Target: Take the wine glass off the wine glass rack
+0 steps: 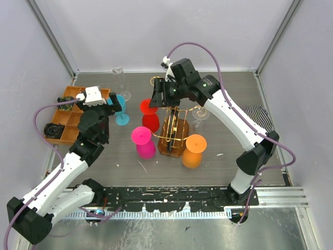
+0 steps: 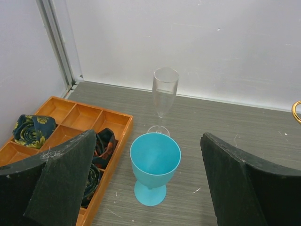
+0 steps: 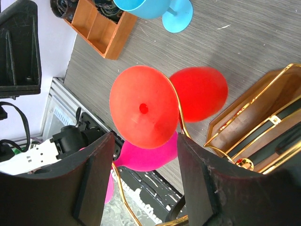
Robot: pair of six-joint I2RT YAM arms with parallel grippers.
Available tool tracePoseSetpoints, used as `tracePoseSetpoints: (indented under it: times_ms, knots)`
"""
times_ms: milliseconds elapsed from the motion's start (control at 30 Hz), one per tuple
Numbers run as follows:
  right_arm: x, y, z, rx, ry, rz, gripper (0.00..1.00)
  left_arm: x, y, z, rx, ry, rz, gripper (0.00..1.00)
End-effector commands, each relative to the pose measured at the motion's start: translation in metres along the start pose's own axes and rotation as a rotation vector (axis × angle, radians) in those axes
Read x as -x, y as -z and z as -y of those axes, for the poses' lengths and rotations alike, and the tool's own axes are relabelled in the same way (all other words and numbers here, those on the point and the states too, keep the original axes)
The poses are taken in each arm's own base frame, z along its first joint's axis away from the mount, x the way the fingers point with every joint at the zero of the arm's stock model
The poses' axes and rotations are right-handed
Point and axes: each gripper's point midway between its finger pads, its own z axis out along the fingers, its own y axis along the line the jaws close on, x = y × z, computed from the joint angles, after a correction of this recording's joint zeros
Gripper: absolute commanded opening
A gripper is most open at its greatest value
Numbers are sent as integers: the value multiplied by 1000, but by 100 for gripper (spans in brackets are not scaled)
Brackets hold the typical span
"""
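Observation:
The wine glass rack [image 1: 170, 145], gold wire on a brown wooden base, stands mid-table. A red glass [image 1: 150, 112], a pink glass [image 1: 143, 141], an orange glass [image 1: 194, 150] and a clear glass [image 1: 200, 112] hang upside down from its arms. My right gripper [image 1: 157, 97] is open just above the red glass. In the right wrist view its open gripper [image 3: 143, 141] straddles the red glass's foot [image 3: 141, 107] without touching, with the pink glass [image 3: 150, 154] below. My left gripper [image 1: 111, 108] is open and empty, facing a blue glass [image 2: 155, 160] standing upright on the table.
A clear flute [image 2: 164, 92] stands behind the blue glass near the back wall. A flat wooden tray [image 2: 117, 123] with rolled ties lies at the left. A striped cloth [image 1: 258, 114] lies at the right. The gold wire arm [image 3: 176, 106] runs beside the red glass.

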Motion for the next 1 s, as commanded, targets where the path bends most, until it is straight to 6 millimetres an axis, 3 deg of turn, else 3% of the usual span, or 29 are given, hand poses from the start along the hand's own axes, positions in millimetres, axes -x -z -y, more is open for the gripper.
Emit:
tracePoseSetpoints:
  times_ms: [0,367,600,700,967]
  knots:
    - [6,4,9,-60,2,12,61,11,2,1,-8,41,18,99]
    - [-4,-22,13,-82,-5,-49,60,16,6,-4,-2,25,19,99]
    - [0,-21,9,-63,-12,-28,48,19,9,-5,-11,19,19,99]
    - [-2,-20,6,-43,-21,-20,34,19,9,-3,-16,17,11,99]
    - [4,-7,0,-5,-28,35,14,15,9,-1,-28,14,-5,99]
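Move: The red wine glass hangs upside down on its hook; the middle of its foot lies some 3 cm left of the right hand, level in reach and about 3 cm lower. The pink glass's foot is roughly 12 cm back and 6 cm left of that hand; the standing blue glass is about 8 cm ahead, 16 cm left and well below. From the left hand, the red foot is about 14 cm right, 3 cm back and slightly below. Right hand dips about 2.5 cm and slightly left, pinches the red glass's foot rim, then starts up. ##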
